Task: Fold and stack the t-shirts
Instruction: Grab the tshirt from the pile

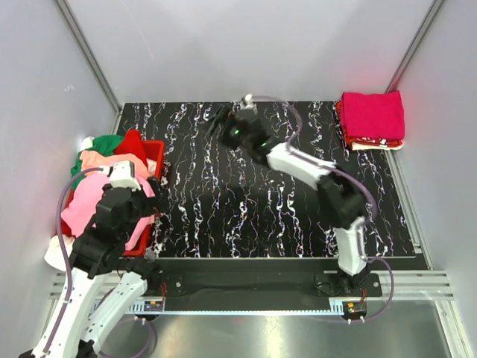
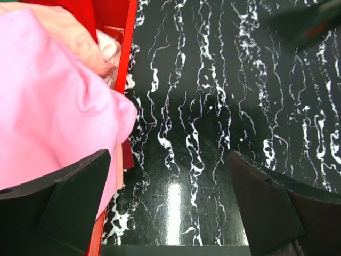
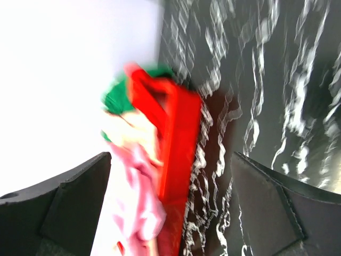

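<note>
A heap of unfolded t-shirts fills the red crate [image 1: 157,154] at the left: green [image 1: 104,143], red [image 1: 133,142], salmon [image 1: 104,160], light pink [image 1: 86,201]. A folded stack with a magenta shirt [image 1: 373,115] on top lies at the back right. My left gripper [image 1: 153,200] is open and empty at the crate's right wall; in the left wrist view [image 2: 170,202] the pink shirt [image 2: 48,101] hangs beside its left finger. My right gripper [image 1: 222,121] is open and empty above the back middle of the table; its blurred view [image 3: 170,208] faces the crate [image 3: 178,138].
The black marbled table top [image 1: 246,201] lies between crate and stack. Grey walls close in on the left, back and right. White cloth [image 1: 56,253] hangs outside the crate's near left corner. The right arm [image 1: 328,186] stretches diagonally over the table's right half.
</note>
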Controlling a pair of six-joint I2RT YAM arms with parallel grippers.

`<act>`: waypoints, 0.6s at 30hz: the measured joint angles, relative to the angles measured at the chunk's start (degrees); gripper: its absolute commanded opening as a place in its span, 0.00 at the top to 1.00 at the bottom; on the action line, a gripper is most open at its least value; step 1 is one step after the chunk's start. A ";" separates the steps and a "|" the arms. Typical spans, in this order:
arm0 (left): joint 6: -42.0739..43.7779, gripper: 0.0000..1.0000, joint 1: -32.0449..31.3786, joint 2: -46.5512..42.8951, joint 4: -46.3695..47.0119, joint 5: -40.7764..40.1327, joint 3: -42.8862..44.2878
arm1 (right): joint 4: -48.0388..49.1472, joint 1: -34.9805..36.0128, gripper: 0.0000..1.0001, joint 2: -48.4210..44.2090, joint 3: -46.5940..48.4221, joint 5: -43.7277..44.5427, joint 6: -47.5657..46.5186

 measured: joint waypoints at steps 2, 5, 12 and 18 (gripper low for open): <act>0.04 0.01 -0.09 -0.44 0.42 0.20 0.00 | -5.33 -1.07 0.00 -7.32 0.31 2.12 -4.26; 0.02 0.01 -0.09 -1.51 0.42 0.22 0.00 | -14.21 0.85 0.00 -14.27 4.96 4.00 -10.69; -4.26 0.01 0.39 -4.33 -4.07 -10.38 0.17 | -26.97 16.68 0.00 -6.82 16.70 3.08 -19.43; -6.62 0.01 0.98 -15.98 -5.07 -17.64 0.20 | -35.12 27.21 0.03 8.52 23.87 0.02 -21.16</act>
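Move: The right hand, open and empty, is far out over the bare table. The pink t-shirt on top of the red bin's pile lies about 21 cm back from it, 25 cm to its left and 12 cm lower, while the peach shirt is roughly 8 cm back and 25 cm left, and the red shirt some 5 cm back and 19 cm left. From the left hand the pink t-shirt is about 14 cm left, 3 cm ahead and 17 cm below. The right hand first lifts about 13 cm, then sweeps back some 25 cm and left some 14 cm towards the pink t-shirt, dropping to slightly below its starting height as its fingers turn counter-clockwise to point left and its left side rolls down. The open left hand makes way meanwhile, shifting left above the pile, then back and up, turning about 20 degrees counter-clockwise and tipping its fingers up; both grippers stay wide open and neither is seen touching the shirt. ##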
